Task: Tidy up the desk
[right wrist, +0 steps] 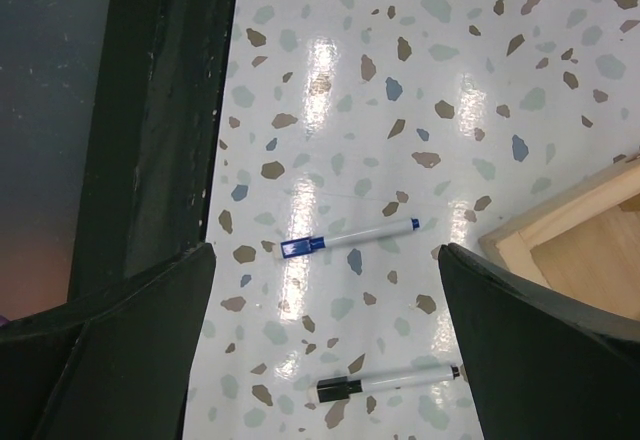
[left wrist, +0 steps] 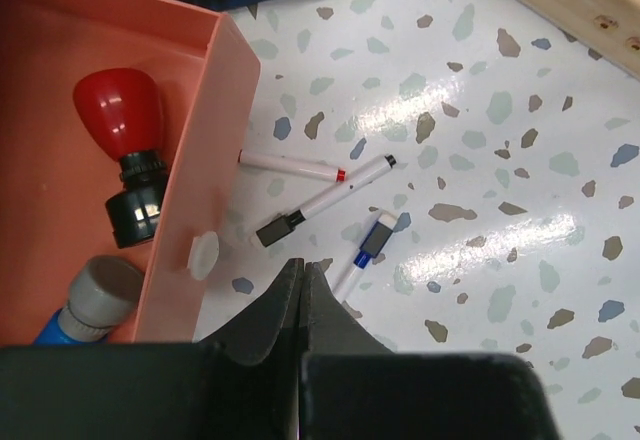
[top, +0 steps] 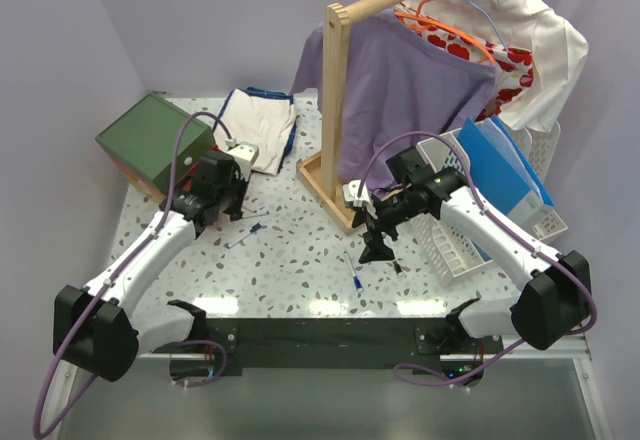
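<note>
The white speckled desk (top: 300, 250) holds loose markers. My left gripper (top: 225, 200) is shut and empty; in the left wrist view its tips (left wrist: 302, 265) hover well above a red-tipped marker (left wrist: 290, 166), a black-capped marker (left wrist: 325, 200) and a blue-capped marker (left wrist: 365, 250). These lie beside an open salmon drawer (left wrist: 225, 110). My right gripper (top: 378, 248) is open and empty, hanging over a blue-capped marker (right wrist: 350, 237) and a black-capped marker (right wrist: 390, 380), both flat on the desk between its fingers (right wrist: 150, 320).
The drawer holds a red-topped stamp (left wrist: 120, 120) and a grey-capped tube (left wrist: 95, 295). A green-topped box (top: 155, 140) stands at the left and folded clothes (top: 258, 118) at the back. A wooden clothes rack (top: 335, 110) and a white basket (top: 470, 230) with a blue folder (top: 505, 175) are at the right.
</note>
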`<state>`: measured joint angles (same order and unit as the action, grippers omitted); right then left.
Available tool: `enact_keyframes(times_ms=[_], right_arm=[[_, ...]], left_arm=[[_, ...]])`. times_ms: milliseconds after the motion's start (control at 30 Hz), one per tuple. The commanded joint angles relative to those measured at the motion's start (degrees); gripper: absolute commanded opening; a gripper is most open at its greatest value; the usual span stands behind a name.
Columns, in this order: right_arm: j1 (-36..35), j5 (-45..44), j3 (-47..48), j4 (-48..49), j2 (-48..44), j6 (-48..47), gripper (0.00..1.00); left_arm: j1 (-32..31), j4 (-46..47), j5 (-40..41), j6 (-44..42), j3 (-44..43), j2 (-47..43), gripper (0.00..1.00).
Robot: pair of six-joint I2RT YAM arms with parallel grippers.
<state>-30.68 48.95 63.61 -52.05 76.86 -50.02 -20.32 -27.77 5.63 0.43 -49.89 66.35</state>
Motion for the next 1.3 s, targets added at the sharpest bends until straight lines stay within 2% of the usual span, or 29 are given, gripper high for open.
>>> enact_keyframes(times_ms=[0, 133, 167, 200, 267, 300, 333, 467, 567, 667, 1033, 1267], right_arm=[[0.0, 0.97, 0.46, -0.68, 0.05, -1.4, 0.99], [0.0, 0.97, 0.72, -1.3, 0.4, -1.66, 0.99], [0.09, 1.06, 0.72, -1.3, 0.31, -1.75, 0.99], [-0.08, 1.15, 0.72, -1.3, 0.22, -1.75, 0.99], [-0.09, 1.24, 0.72, -1.47, 0.05, -1.75, 0.99], [0.0, 1.24, 0.72, -1.39, 0.04, -1.75, 0.99], [0.0, 1.24, 0.81, -1.47, 0.04, -1.83, 0.99], [0.0, 1.06, 0.9, -1.74, -0.13, -2.01, 0.99], [0.0, 0.97, 0.9, -1.91, -0.39, -2.19, 0.99], [0.0, 0.8, 0.98, -2.09, -0.48, -2.36, 0.99], [0.0, 0.97, 1.07, -2.53, -0.57, -2.71, 0.99], [0.0, 0.97, 1.07, -2.61, -0.4, -2.89, 0.99]], left_arm=[[0.28, 2.9, 0.96, -0.16, 0.67, 3.34, 0.0], [0.28, 3.42, 7.28, -2.01, -0.29, 7.39, 0.0], [0.28, 4.12, 11.38, -2.01, -0.47, 8.18, 0.02], [0.28, 4.56, 13.16, -2.1, -0.82, 9.23, 0.14], [0.28, 6.83, 18.42, -3.06, -1.44, 10.46, 0.23], [0.28, 7.46, 20.19, -3.24, -1.7, 10.82, 0.35], [0.28, 7.99, 21.6, -3.85, -2.57, 11.26, 0.38], [0.63, 10.45, 28.11, -4.99, -5.04, 13.97, 0.63], [1.24, 11.15, 29.52, -5.96, -6.89, 16.08, 0.73], [2.38, 11.34, 30.31, -6.84, -8.47, 17.93, 0.78], [3.53, 11.6, 29.53, -7.28, -11.63, 19.35, 0.8], [3.53, 10.81, 22.61, -7.81, -10.67, 12.25, 0.8]])
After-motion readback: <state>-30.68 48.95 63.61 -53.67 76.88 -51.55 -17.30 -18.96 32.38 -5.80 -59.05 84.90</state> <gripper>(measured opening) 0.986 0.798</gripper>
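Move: The front of the open salmon drawer stands about 5 cm ahead of the left hand, 4 cm to its left and 5 cm lower. The green cabinet's middle is some 14 cm ahead and 19 cm left, while the black-capped marker lies on the table about 7 cm ahead, 2 cm right and 11 cm below. From the right hand, that drawer front is roughly 37 cm left, 10 cm ahead and 5 cm lower. Left hand dips about 5 cm, then opens wide while pushing the salmon drawer forward-left, 11 cm in all. ##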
